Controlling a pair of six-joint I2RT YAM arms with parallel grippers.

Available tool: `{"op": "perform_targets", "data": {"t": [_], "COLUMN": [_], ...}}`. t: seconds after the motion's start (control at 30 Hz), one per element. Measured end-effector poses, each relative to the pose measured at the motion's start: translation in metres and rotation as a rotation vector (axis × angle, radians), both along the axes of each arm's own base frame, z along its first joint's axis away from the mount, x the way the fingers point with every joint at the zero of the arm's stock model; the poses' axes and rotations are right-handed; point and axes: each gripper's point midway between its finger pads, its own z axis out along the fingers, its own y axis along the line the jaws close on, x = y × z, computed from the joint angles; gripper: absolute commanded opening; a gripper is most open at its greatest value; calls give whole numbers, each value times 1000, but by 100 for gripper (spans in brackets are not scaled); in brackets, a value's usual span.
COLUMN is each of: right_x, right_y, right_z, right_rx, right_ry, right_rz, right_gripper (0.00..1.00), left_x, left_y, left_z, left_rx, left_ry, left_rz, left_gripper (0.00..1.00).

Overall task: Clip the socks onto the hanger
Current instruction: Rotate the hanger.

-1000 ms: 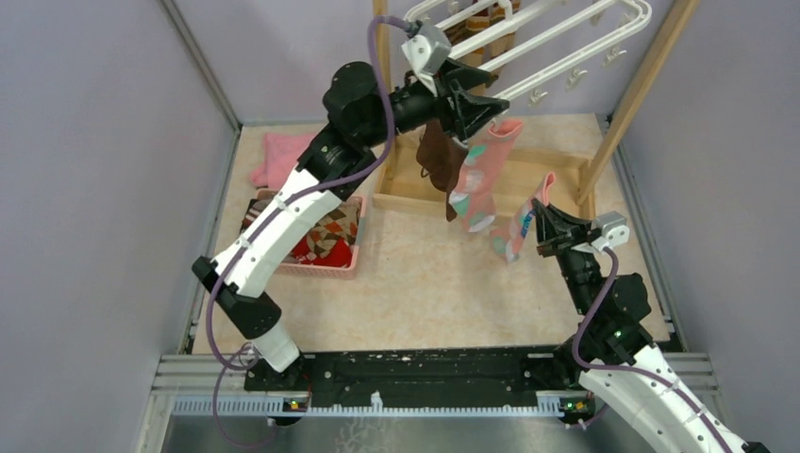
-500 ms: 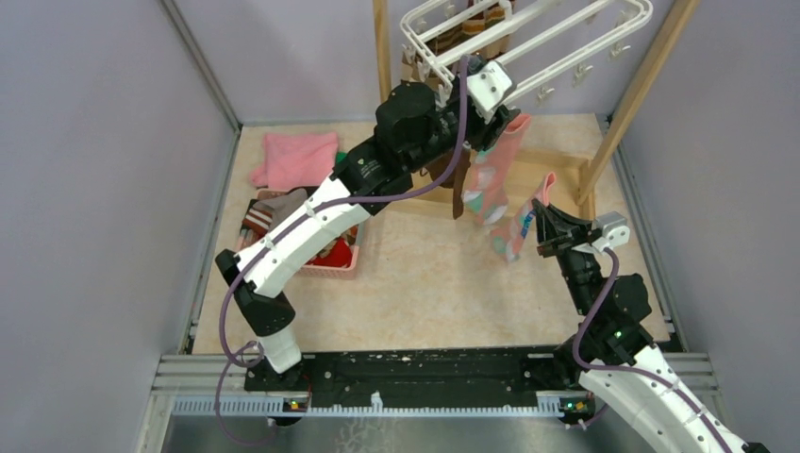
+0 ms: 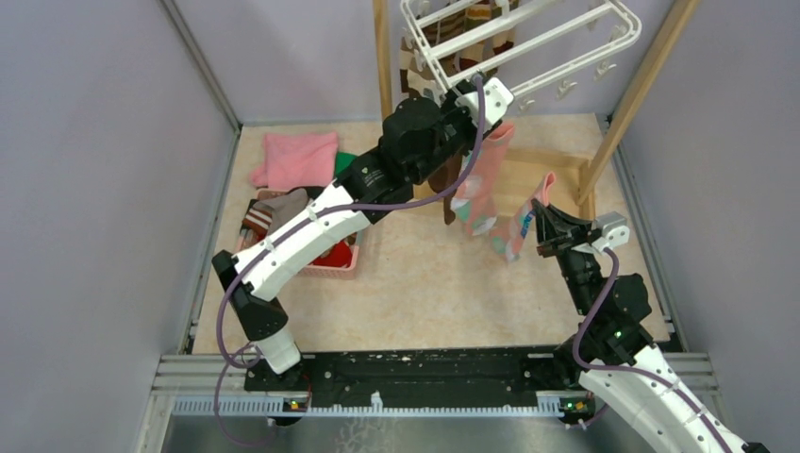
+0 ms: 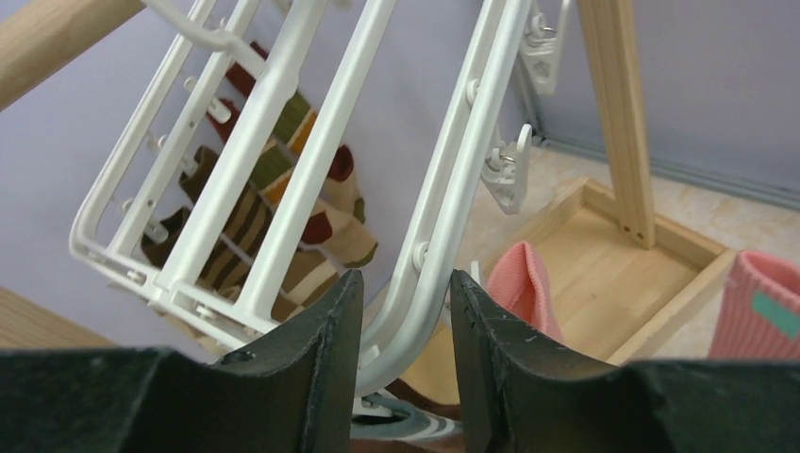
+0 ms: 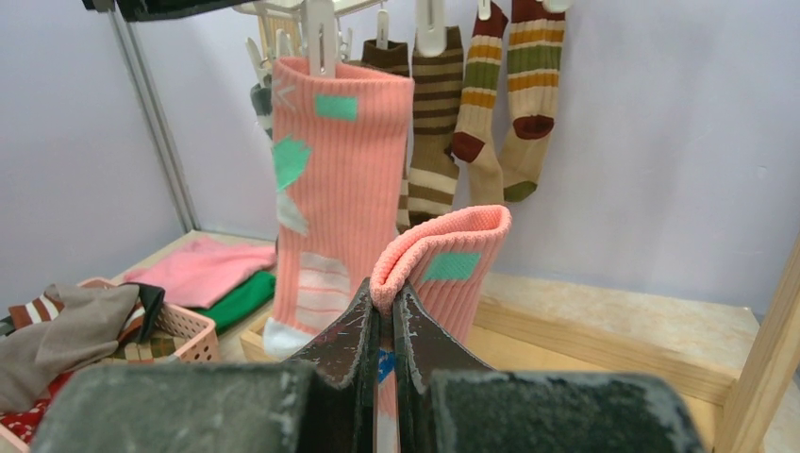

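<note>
The white hanger (image 3: 528, 42) hangs tilted inside the wooden frame. My left gripper (image 3: 464, 92) is up at its near corner. In the left wrist view the gripper (image 4: 406, 276) is closed on the hanger's curved rail (image 4: 429, 274), holding it between its fingers. A pink sock with teal patches (image 3: 476, 184) hangs clipped, next to a dark brown one (image 3: 451, 175). Striped socks (image 5: 436, 113) hang behind. My right gripper (image 5: 385, 288) is shut on the folded cuff of a second pink sock (image 5: 453, 245), held below and right of the hanger.
A pink basket (image 3: 311, 260) with loose socks stands at the left. Behind it lie a folded pink cloth (image 3: 297, 156) and a green cloth (image 3: 344, 162). The wooden post (image 3: 641, 94) and base frame (image 3: 538, 156) surround the hanger. Free clips (image 4: 509, 175) dangle from the rail.
My left arm turned and came down a little at the hanger's near corner, and its jaws narrowed round the rail. The hanger tilted. The right arm held still.
</note>
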Motion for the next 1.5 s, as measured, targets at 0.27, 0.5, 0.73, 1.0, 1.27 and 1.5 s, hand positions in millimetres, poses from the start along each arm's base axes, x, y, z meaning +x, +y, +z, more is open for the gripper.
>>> {"op": "perform_targets", "data": {"t": [0.27, 0.5, 0.73, 1.0, 1.27, 1.5], "right_x": [-1, -1, 0, 1, 1, 0], "right_y": [3, 6, 11, 19, 25, 26], "right_z": [0, 2, 1, -1, -3, -3], "right_rx": [-3, 0, -9, -20, -34, -36], "right_ry": [-1, -8, -6, -3, -1, -2], "right_rz": [14, 31, 52, 84, 109, 115], "right_gripper": [0, 0, 0, 0, 0, 0], "left_x": [10, 17, 40, 74, 75, 72], "left_y": [29, 65, 112, 164, 162, 163], "left_z": [-8, 6, 9, 9, 9, 10], "left_rx": [21, -14, -44, -90, -110, -127], "left_ry": [-25, -46, -38, -14, -2, 4], "left_rz": [115, 182, 276, 391, 362, 344], "left_gripper": [45, 45, 45, 46, 46, 47]}}
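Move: The hanger's near left corner is right at the left hand's half-open fingers, about 1 cm ahead and 2 cm left, its white tube running through the gap. The clipped pink sock hangs with its middle roughly 4 cm ahead, 6 cm right and 16 cm down; brown socks hang about 4 cm ahead, 6 cm left and 16 cm down. From the right hand, that corner is some 12 cm ahead, 10 cm left and 13 cm up. The hanger's near left corner is dragged along by the left hand's fingers, which sweep about 16 cm to the left and some 7 cm forward, nearly level, turning about 20 degrees counter-clockwise while staying half open, then stop there. The right hand keeps its pinch on the second pink sock and drifts a couple of centimetres left. ##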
